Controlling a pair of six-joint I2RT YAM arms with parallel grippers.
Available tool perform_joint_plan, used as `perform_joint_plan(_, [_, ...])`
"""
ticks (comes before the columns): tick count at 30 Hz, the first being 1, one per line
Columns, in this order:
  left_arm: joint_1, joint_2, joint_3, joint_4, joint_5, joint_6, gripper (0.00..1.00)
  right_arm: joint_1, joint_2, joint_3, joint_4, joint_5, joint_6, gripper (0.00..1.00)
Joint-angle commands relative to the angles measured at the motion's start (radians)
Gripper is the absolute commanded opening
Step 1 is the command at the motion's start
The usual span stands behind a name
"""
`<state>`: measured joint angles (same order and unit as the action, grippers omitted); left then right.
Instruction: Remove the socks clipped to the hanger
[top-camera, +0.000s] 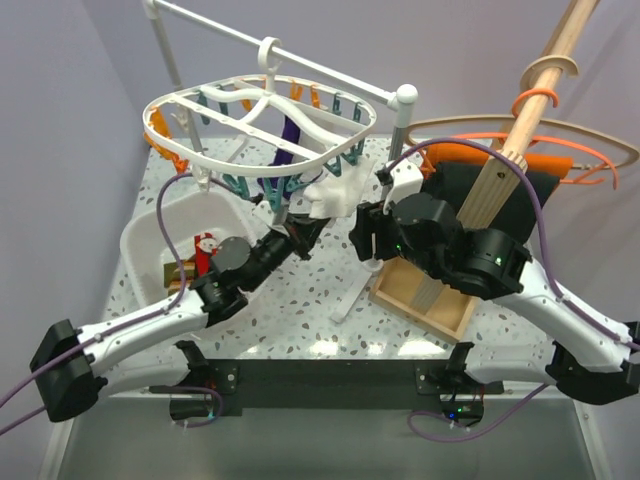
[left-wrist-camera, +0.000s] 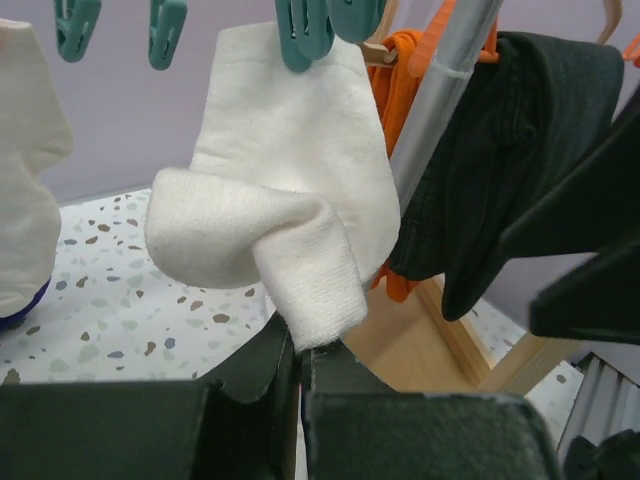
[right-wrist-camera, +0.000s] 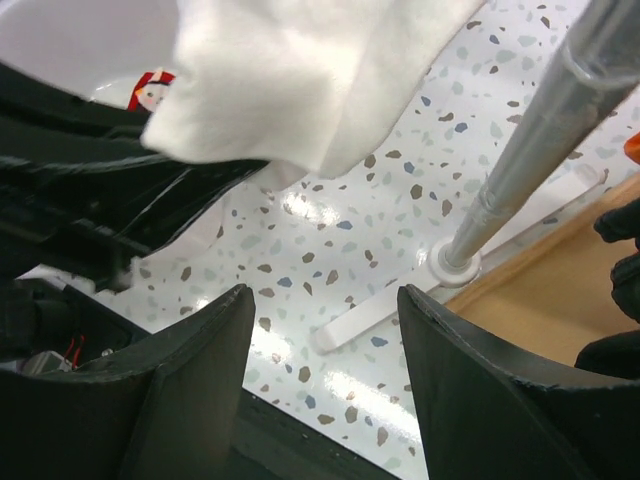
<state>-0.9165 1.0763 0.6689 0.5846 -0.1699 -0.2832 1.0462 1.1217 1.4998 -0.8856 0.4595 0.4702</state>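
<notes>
The white oval hanger (top-camera: 200, 103) hangs from a rail, with teal clips (left-wrist-camera: 305, 28) along its rim. One of these clips holds a white sock (left-wrist-camera: 290, 180) by its top edge. My left gripper (left-wrist-camera: 303, 347) is shut on the folded lower end of this white sock (top-camera: 336, 192), just under the hanger's near rim. A second white sock (left-wrist-camera: 25, 200) hangs to the left, and a dark purple sock (top-camera: 288, 140) hangs inside the frame. My right gripper (right-wrist-camera: 325, 300) is open and empty above the table, just right of the white sock (right-wrist-camera: 300, 70).
A white bin (top-camera: 160, 225) at the left holds a red Santa sock (top-camera: 205, 246) and a striped one. The rack's metal pole (right-wrist-camera: 530, 150) and foot stand by the right gripper. A black cloth (left-wrist-camera: 520, 150), an orange cloth (left-wrist-camera: 405, 90) and a wooden stand (top-camera: 425, 295) fill the right.
</notes>
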Motion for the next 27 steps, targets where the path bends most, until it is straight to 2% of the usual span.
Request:
perform_joint_plan(1, [0.002,-0.149,-0.040,-0.101,0.030,-0.086,0.00,-0.003,0.042,0.069,0.039,0.060,-0.016,0.63])
perform_joint_plan(6, [0.002,-0.236,-0.031,-0.245,0.044,-0.114,0.00,-0.003,0.067,0.099,0.057,0.079,-0.016,0.63])
perform_joint_plan(18, [0.001,-0.401,-0.026,-0.433,0.049,-0.139,0.00,-0.003,0.090,0.152,0.120,0.108,0.005,0.63])
perform_joint_plan(27, [0.002,-0.427,-0.028,-0.466,0.092,-0.198,0.00,-0.005,0.128,0.180,0.212,0.185,-0.028,0.58])
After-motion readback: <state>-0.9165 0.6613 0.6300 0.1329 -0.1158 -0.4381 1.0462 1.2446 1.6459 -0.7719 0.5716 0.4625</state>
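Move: Ahead of the open right hand, about 9 cm forward, 6 cm left and 7 cm above, is the teal clip holding the white sock. The pole stands some 7 cm ahead and 5 cm right of that hand; the purple sock hangs roughly 15 cm ahead and 17 cm left. From the left hand, already pinching the sock's lower end, the clip is about 8 cm ahead, 3 cm right and 9 cm up. Drawing the sock back and to the left by about 8 cm, the left hand keeps its pinch, rises a little early on, then eases off while tipping slightly down. The right hand edges forward and left, then climbs about 5 cm towards the clip, still creeping forward, fingers tilting slightly up and staying open. ##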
